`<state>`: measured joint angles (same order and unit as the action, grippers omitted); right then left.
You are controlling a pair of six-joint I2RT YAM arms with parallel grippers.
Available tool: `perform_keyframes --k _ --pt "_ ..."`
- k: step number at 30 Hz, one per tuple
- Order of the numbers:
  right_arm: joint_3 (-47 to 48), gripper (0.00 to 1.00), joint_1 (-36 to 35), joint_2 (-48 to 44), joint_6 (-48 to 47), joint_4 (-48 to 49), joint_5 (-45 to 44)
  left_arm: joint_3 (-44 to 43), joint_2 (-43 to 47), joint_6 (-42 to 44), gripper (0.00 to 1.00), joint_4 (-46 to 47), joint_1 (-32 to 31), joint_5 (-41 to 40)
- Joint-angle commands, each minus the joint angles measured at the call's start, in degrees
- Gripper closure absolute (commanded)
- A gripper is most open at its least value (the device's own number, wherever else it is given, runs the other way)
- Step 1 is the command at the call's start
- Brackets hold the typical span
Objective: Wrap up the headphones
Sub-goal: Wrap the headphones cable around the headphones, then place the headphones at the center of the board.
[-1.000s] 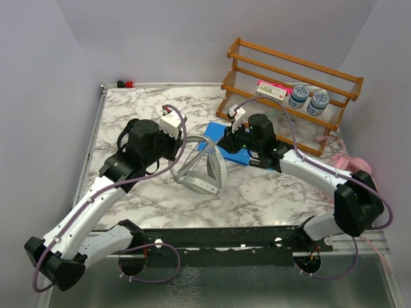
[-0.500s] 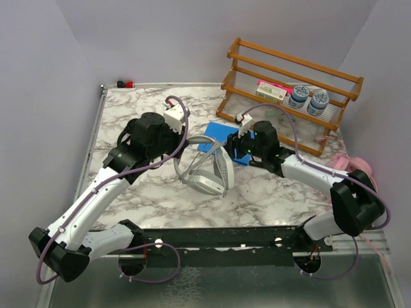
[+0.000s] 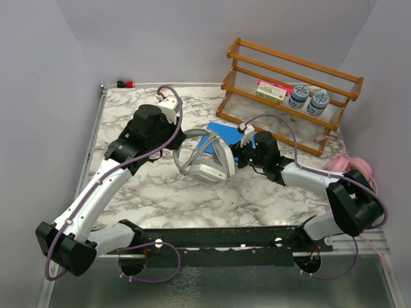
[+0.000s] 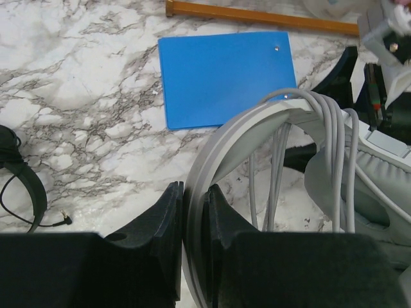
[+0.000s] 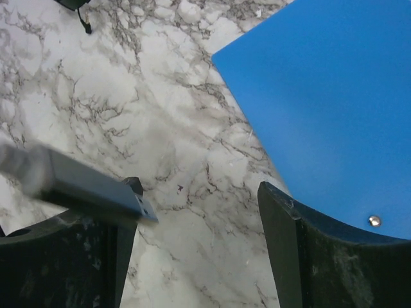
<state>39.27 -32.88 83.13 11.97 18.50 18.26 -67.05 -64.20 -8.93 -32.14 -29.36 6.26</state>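
Observation:
The large grey-white headphones (image 3: 207, 162) are held up above mid-table with their grey cable (image 4: 329, 131) looped several times round the headband (image 4: 221, 144). My left gripper (image 4: 192, 196) is shut on that headband, and the top view shows this gripper (image 3: 178, 136) just left of the headphones. My right gripper (image 5: 200, 208) is open over bare marble, just right of the earcup (image 3: 221, 160). A blurred grey piece (image 5: 77, 183) lies across its left finger (image 5: 122, 224), ungripped. The black headphones (image 4: 26, 189) lie at the left. The pink headphones (image 3: 352, 165) sit at the table's right edge.
A blue card (image 3: 221, 133) lies flat behind the headphones, partly under them. A wooden rack (image 3: 289, 96) with two jars (image 3: 308, 97) and a small box stands at the back right. The pink cable (image 3: 379, 247) hangs over the right front edge.
My right gripper has opened and released the grey-white headphones. My left gripper has kept the headband nearly in place, turning the headphones slightly.

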Motion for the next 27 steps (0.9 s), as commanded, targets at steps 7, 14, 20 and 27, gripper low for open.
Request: perform_keyframes --k 7,14,20,27 --pt "-5.7 0.14 0.2 -1.3 3.3 5.0 4.2 5.0 0.5 -10.8 1.0 13.7 7.5 0.9" --pt "-9.4 0.0 0.3 -3.6 6.1 6.8 8.4 9.9 -1.7 -18.1 1.0 20.9 9.6 -6.7" --pt "-13.3 0.0 0.3 -9.7 8.0 7.7 10.4 14.0 -4.4 -24.6 1.0 28.0 10.3 -16.4" --pt "-12.9 0.0 0.3 -17.7 5.6 2.1 10.7 16.7 -11.8 -31.8 1.0 38.1 10.8 -29.6"
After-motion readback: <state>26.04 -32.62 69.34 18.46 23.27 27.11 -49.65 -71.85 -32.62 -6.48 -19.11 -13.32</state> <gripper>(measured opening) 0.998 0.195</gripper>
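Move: The left gripper already holds the grey headphones by the headband, cable looped round it. The open table beyond lies about 22 cm ahead and some 26 cm below it, with the black headphones roughly 22 cm ahead and 22 cm left, and the blue folder about 19 cm ahead and 22 cm right, both some 25 cm lower. From the right gripper the grey headphones hang about 13 cm left, 4 cm back and 12 cm higher. Keep the left gripper shut on the headband and swing it forward, left and down, about 9 cm each way, towards the open table beside the black headphones, turning it some 40 degrees counter-clockwise. Meanwhile draw the empty right gripper back about 6 cm, away from the grey headphones, dipping and then rising again while its fingers spread fully open. ##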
